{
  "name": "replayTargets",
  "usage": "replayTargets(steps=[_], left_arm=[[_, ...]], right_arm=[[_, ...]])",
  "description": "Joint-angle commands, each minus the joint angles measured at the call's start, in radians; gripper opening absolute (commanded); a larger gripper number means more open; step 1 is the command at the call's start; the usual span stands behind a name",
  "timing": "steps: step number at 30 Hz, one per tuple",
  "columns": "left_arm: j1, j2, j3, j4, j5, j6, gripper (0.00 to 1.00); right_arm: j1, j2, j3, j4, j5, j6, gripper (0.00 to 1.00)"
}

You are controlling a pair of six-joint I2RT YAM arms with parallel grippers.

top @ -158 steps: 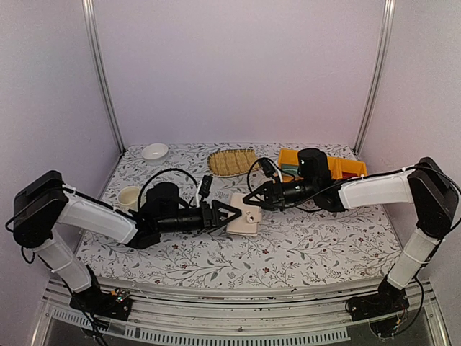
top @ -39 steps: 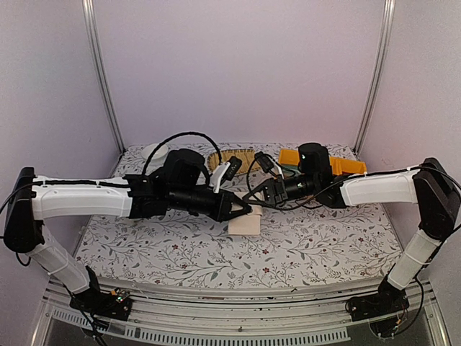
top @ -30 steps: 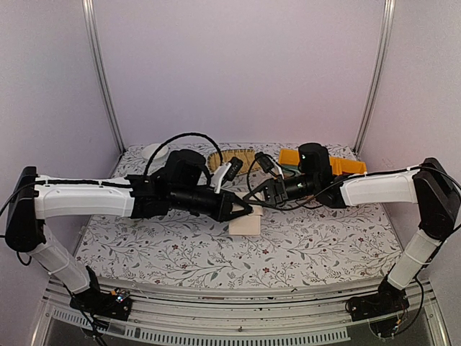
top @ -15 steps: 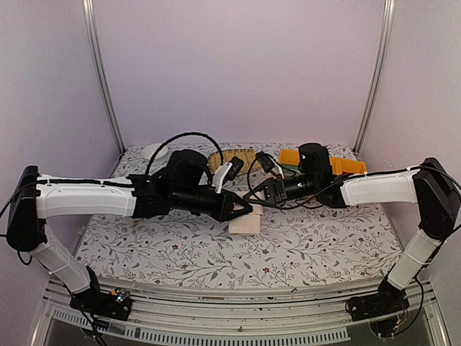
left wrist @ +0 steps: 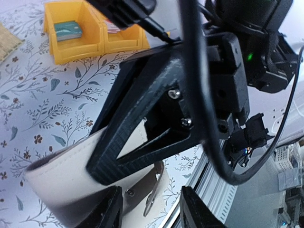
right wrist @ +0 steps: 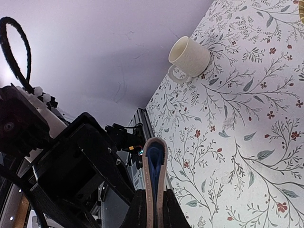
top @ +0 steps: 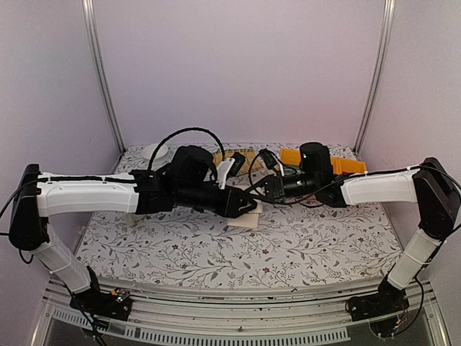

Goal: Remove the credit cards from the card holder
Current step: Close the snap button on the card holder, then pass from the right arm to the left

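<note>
The beige card holder (top: 245, 219) hangs folded over the table's middle, its spine clamped in my right gripper (top: 259, 197). In the right wrist view my right gripper (right wrist: 154, 210) is shut on the card holder (right wrist: 147, 183), seen edge-on, and the edge of a light blue credit card (right wrist: 156, 164) shows inside the fold. My left gripper (top: 249, 207) meets it from the left. In the left wrist view my left gripper (left wrist: 152, 211) stands open around the card holder's (left wrist: 61, 173) snap flap, with one of the right gripper's black fingers (left wrist: 137, 118) across the holder.
Yellow bins (top: 340, 165) (left wrist: 76, 35) holding flat items stand at the back right, and a straw mat (top: 236, 160) lies behind the grippers. A white bowl (top: 153, 150) sits at the back left. A cream cup (right wrist: 190, 54) stands under the left arm.
My left gripper has gone from shut to open and pushed slightly right. The right gripper keeps its grip on the holder, which sits a little higher.
</note>
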Motion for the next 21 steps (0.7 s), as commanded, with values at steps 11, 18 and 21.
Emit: replayTargets(steps=[11,18,21], left_arm=[[0.177,-0.265,-0.29,0.257,0.16,-0.015,0.87],[0.186,-0.243,-0.426,0.51,0.297,-0.15,0.92],[0.176,-0.194,-0.465,0.646,0.348,-0.215,0.91]], right_arm=[[-0.008,-0.006,0.026,0.052,-0.158,0.038,0.01],[-0.009,-0.002,0.044,0.081,-0.196,0.073,0.01],[-0.01,0.014,0.056,0.111,-0.218,0.12,0.01]])
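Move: The open snap strap of the card holder is almost at the left fingertips, about 2 cm to the left hand's right, 1 cm ahead and 1 cm below. The holder's middle is 1 cm to that hand's left and 1 cm back. The wicker mat lies some 30 cm ahead and 4 cm left, and the yellow bin 25 cm ahead and 27 cm right, both 20 cm lower. From the right hand, the strap is about 4 cm back and 2 cm right. The card holder stays pinched in the right fingers, which carry it back and up about 2 cm each while turning it slightly counter-clockwise. The left hand backs away from the strap, going some 7 cm left in an arc that rises about 4 cm and sinks again; its half-open fingers spread nearly wide and tip up about 15 degrees towards level. ##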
